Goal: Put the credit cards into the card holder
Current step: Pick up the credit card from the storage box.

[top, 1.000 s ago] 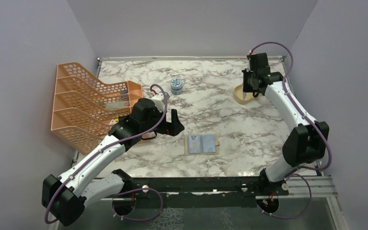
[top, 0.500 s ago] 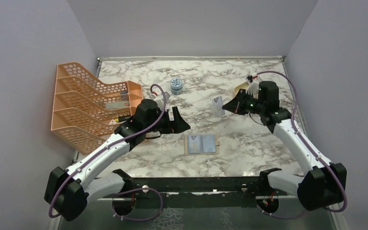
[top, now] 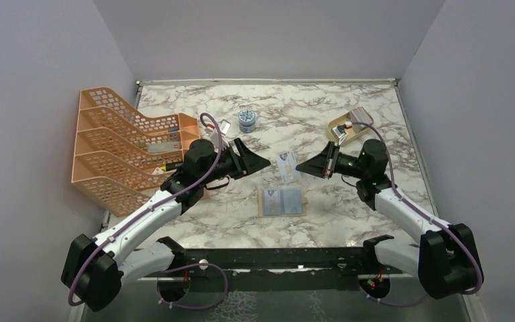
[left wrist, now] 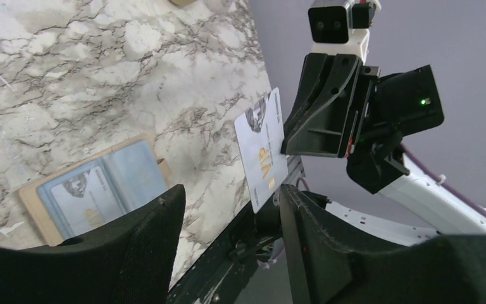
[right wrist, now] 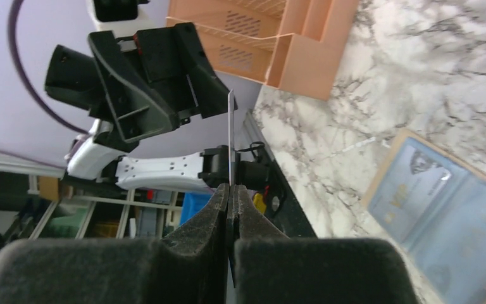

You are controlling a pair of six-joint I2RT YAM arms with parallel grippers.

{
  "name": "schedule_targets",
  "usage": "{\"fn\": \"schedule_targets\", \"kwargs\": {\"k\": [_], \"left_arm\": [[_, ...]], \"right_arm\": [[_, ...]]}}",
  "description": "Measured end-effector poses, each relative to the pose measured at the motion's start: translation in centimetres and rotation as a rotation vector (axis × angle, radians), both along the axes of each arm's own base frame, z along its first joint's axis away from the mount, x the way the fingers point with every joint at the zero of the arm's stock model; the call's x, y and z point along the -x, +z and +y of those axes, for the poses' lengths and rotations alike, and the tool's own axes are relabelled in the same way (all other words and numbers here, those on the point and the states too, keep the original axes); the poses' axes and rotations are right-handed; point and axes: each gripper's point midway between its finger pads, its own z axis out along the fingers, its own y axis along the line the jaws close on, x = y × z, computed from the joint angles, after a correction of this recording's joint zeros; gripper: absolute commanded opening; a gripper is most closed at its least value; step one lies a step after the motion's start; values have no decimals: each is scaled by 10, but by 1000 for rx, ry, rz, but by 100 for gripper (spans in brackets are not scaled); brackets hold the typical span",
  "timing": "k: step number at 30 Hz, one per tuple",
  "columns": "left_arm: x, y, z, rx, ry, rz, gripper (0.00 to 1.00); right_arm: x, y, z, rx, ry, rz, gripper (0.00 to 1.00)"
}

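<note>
A pale credit card (top: 287,166) marked VIP hangs upright above the table, pinched at one edge by my shut right gripper (top: 302,166). In the right wrist view the card (right wrist: 230,126) is edge-on between the closed pads (right wrist: 230,190). My left gripper (top: 263,161) faces it from the left with its jaws apart. In the left wrist view the card (left wrist: 262,149) has its lower corner just ahead of that gripper (left wrist: 231,190), touching neither finger. The card holder (top: 281,201) lies open on the marble below, another card in its left pocket (left wrist: 82,193).
An orange mesh file tray (top: 124,151) stands at the left, close behind the left arm. A small blue-and-white jar (top: 247,119) sits at the back centre. A beige rounded dish (top: 349,126) lies at the back right.
The right arm swung from the beige dish to the table's middle, carrying the card high. The left gripper turned toward it and its jaws narrowed.
</note>
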Motion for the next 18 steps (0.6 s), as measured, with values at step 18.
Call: {"fn": "schedule_targets", "kwargs": {"k": [18], "left_arm": [[4, -1, -12, 124, -41, 43, 22]], "right_arm": [[21, 10, 33, -90, 127, 12, 1]]}}
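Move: The credit card, already pinched by the right fingertips, has its middle about 3 cm to the right hand's left. Seen from the left hand, it is roughly 7 cm to the right, about level fore and aft and perhaps 2 cm lower. The left fingertips, where the right hand takes it, are some 9 cm to that hand's left, 1 cm ahead and 2 cm higher. The card holder lies about 5 cm left of the right hand, 1 cm back and 18 cm below. Leftward by about 3.5 cm goes the right hand, drawing back some 2 cm as it brings the pinched card to the left gripper; it rises about 2.5 cm, then sinks by half of that, turning slightly counter-clockwise. The left hand edges about 1 cm right to meet it, rolls a little and closes its fingers from over half open to about a quarter, around the card's near edge. ##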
